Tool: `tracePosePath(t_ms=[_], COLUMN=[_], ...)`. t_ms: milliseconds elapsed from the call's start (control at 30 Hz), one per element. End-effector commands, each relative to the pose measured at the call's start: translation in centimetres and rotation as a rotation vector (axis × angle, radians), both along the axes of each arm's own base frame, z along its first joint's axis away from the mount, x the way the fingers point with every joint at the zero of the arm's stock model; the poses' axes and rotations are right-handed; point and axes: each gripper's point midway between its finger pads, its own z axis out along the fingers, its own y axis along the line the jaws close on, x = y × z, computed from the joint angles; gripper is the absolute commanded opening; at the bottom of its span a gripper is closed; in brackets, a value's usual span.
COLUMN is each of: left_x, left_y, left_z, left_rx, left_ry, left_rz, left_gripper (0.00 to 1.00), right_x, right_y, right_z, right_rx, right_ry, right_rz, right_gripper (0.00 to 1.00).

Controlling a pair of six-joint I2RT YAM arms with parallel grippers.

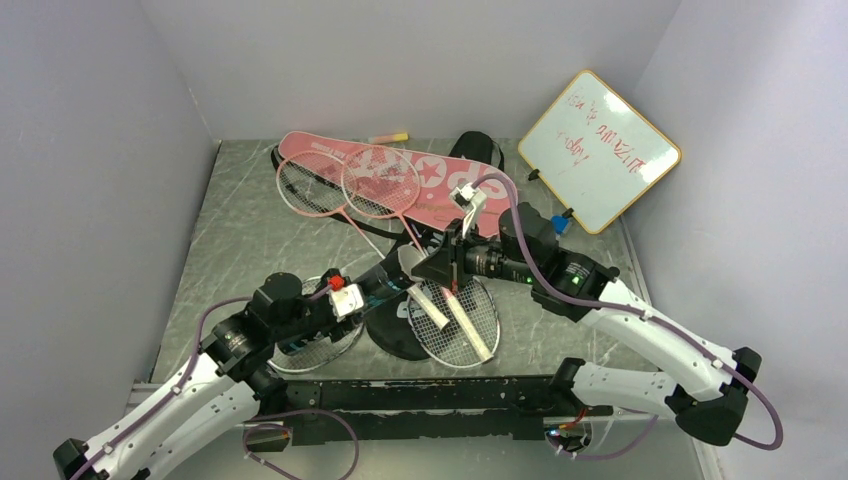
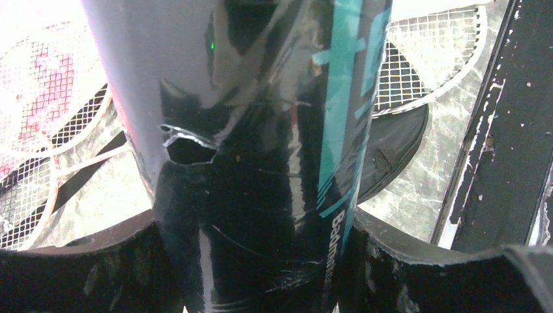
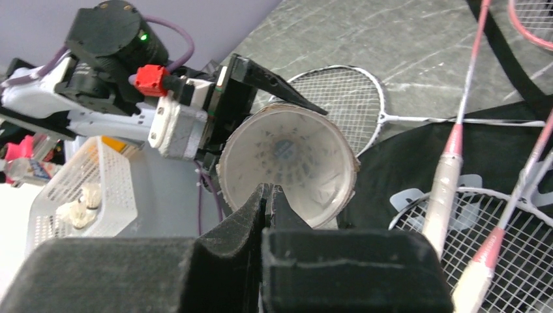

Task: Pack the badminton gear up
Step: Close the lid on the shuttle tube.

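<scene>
My left gripper [image 2: 261,264] is shut on the dark tube [image 2: 261,130], a glossy black one with teal print, and holds it tilted above the table [image 1: 385,283]. The tube's open mouth [image 3: 287,163] faces my right gripper [image 3: 269,190], which is shut and empty with its tips just in front of the lower rim. White feathers of a shuttlecock [image 3: 283,149] show deep inside. Two pink-framed rackets [image 1: 380,182] lie on the pink racket cover [image 1: 445,185]. White-framed rackets [image 1: 455,320] rest on a black racket cover [image 1: 395,335].
The whiteboard [image 1: 598,150] leans at the back right. A small marker [image 1: 388,137] lies by the back wall. A white perforated basket [image 3: 85,189] sits past the left arm. A black rail [image 1: 420,395] runs along the near edge.
</scene>
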Motion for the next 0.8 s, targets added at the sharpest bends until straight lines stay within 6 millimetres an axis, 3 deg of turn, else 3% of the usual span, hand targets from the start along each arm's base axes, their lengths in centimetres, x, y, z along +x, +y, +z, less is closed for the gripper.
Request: tracePosePath(t_ms=[0,233,433,533,767], left_x=[0.8,0.2,0.5,1.1,3.7], left_y=[-1.8,-2.2,-2.1,-1.6,-0.1], left_z=[6.5,6.4,6.2,6.2,6.8], left_rx=[-0.175,-0.177,-0.167,-0.164,-0.185], left_ry=[-0.171,-0.168,-0.158,-0.152,-0.075], left_rz=[-0.043,-0.085,-0.067,-0.019,0.203], left_gripper=[0.36,0.36,0.36,0.36,0.38], right_x=[0.4,2.0,1.2,1.8,3.7], right_y=[-0.4,1.8,3.2,1.8,-5.6], right_z=[-5.1,-2.6,0.6,1.3,4.6], right_rx=[-0.162,-0.096,-0.018,-0.016,0.082], right_ry=[0.069,0.041,0.027,0.003,-0.129], right_rz=[-0.042,-0.047,0.029,-0.045,-0.384], right_gripper=[0.00,0.00,0.00,0.00,0.31])
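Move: The lid on the shuttle tube sits just off the closed right fingertips, about 3 cm to their left, 1 cm ahead and 1 cm higher. On the table some 30 cm below, one pink racket's handle lies about 8 cm ahead and 1 cm right, the other's 5 cm ahead and 10 cm right. From the left hand, which holds the tube, the lid is roughly 5 cm ahead, 10 cm right and 14 cm up. The closed right fingertips push about 3 cm forward, then left at the lid, before backing off right and parting. ##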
